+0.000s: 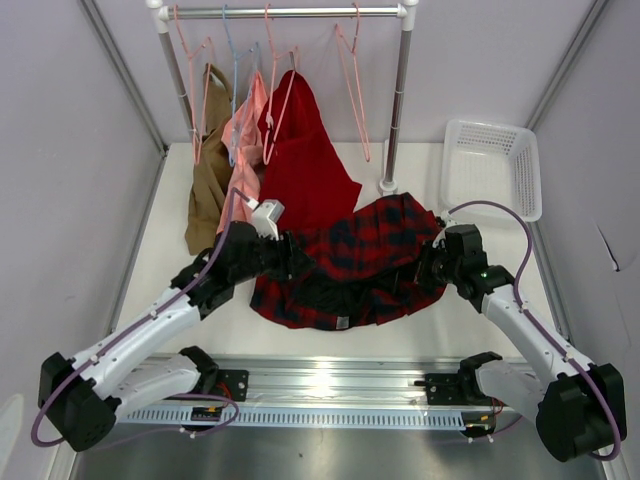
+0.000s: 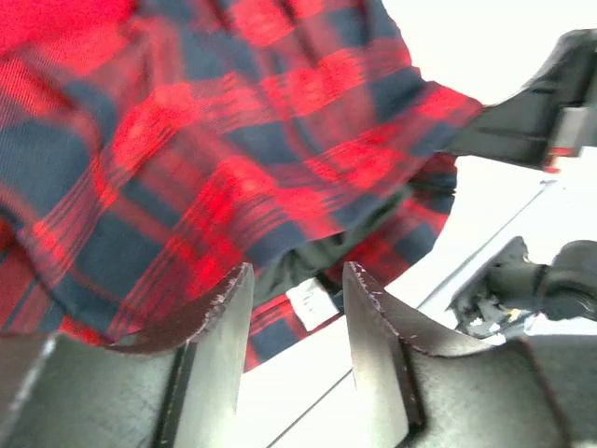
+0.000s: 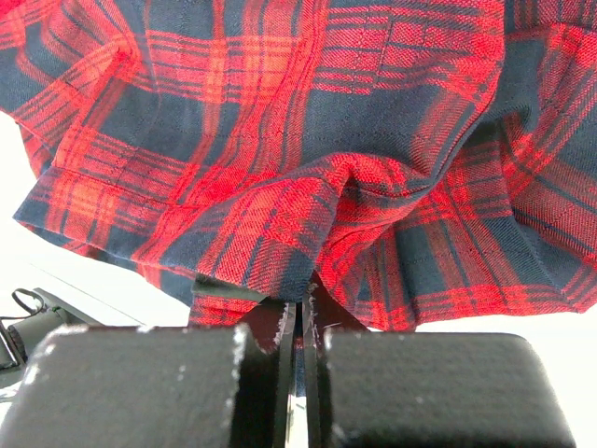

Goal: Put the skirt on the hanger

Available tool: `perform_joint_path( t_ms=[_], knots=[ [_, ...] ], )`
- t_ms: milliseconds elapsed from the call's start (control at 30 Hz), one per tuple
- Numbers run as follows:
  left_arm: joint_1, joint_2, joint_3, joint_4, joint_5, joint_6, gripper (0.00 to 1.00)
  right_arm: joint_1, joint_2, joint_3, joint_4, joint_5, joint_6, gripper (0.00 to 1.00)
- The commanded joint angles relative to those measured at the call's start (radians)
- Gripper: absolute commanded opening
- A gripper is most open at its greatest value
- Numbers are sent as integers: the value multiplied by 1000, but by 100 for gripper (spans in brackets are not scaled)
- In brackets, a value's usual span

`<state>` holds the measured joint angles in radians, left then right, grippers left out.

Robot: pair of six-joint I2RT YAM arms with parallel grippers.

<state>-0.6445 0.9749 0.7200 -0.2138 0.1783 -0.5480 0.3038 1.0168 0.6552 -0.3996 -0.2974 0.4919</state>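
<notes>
The red and navy plaid skirt (image 1: 360,262) lies bunched on the white table between my two arms. In the left wrist view its cloth (image 2: 187,159) fills the upper left, and its small white label (image 2: 312,303) shows at the hem. My left gripper (image 1: 290,255) is at the skirt's left edge. It stands open (image 2: 298,280) with nothing between its fingers. My right gripper (image 1: 430,262) is at the skirt's right edge, shut on a fold of the plaid (image 3: 303,308). An empty pale-pink hanger (image 1: 353,95) hangs on the rail at the back.
On the rack hang a tan garment (image 1: 208,170), a salmon-pink garment (image 1: 245,130) and a plain red garment (image 1: 305,165), with a light-blue hanger (image 1: 235,70) among more pink ones. The rack post (image 1: 398,100) stands beside a white basket (image 1: 490,165) at the back right.
</notes>
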Motion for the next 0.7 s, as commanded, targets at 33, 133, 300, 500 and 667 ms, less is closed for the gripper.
perform_joint_path(
  t_ms=[33,133,300,500,667],
  knots=[
    [-29,-67,124,-45,29,66,52,1,-21,44,8,-17,-13,0],
    [-49,-58,241,-16,-37,65,54,8,-23,44,4,-14,-13,0],
    [-105,132,472,25,-324,114,57,18,-23,32,10,-9,-9,0],
    [-132,382,829,128,-586,151,64,23,-23,27,13,-6,-9,0],
    [-133,622,1060,237,-724,230,73,26,-12,34,15,-5,-16,0]
  ],
)
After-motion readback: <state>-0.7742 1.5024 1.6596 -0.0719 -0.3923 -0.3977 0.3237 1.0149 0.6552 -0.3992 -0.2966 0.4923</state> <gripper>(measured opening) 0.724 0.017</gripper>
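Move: The empty pink hanger at the right end of the rail hangs about 25 cm ahead of the left hand, some 9 cm to its right and 25 cm higher. The rack's right post stands some 8 cm right of that hanger; the dark red garment hangs about 15 cm ahead of the left hand, straight in front and slightly higher. The plaid skirt lies about 8 cm ahead, 8 cm right and 15 cm below. From the right hand the hanger is 24 cm ahead, 14 cm left and 31 cm up. Already clear of the plaid skirt, the left hand climbs about 27 cm, at first almost straight up and then also sweeping some 15 cm forward and a little right, towards the empty pink hanger. On the way its fingers swing up from pointing down by some 30 degrees while the hand turns counter-clockwise and the part-open fingers spread wider, still touching nothing, as the right hand stays put and keeps its pinch on the skirt's right side. ##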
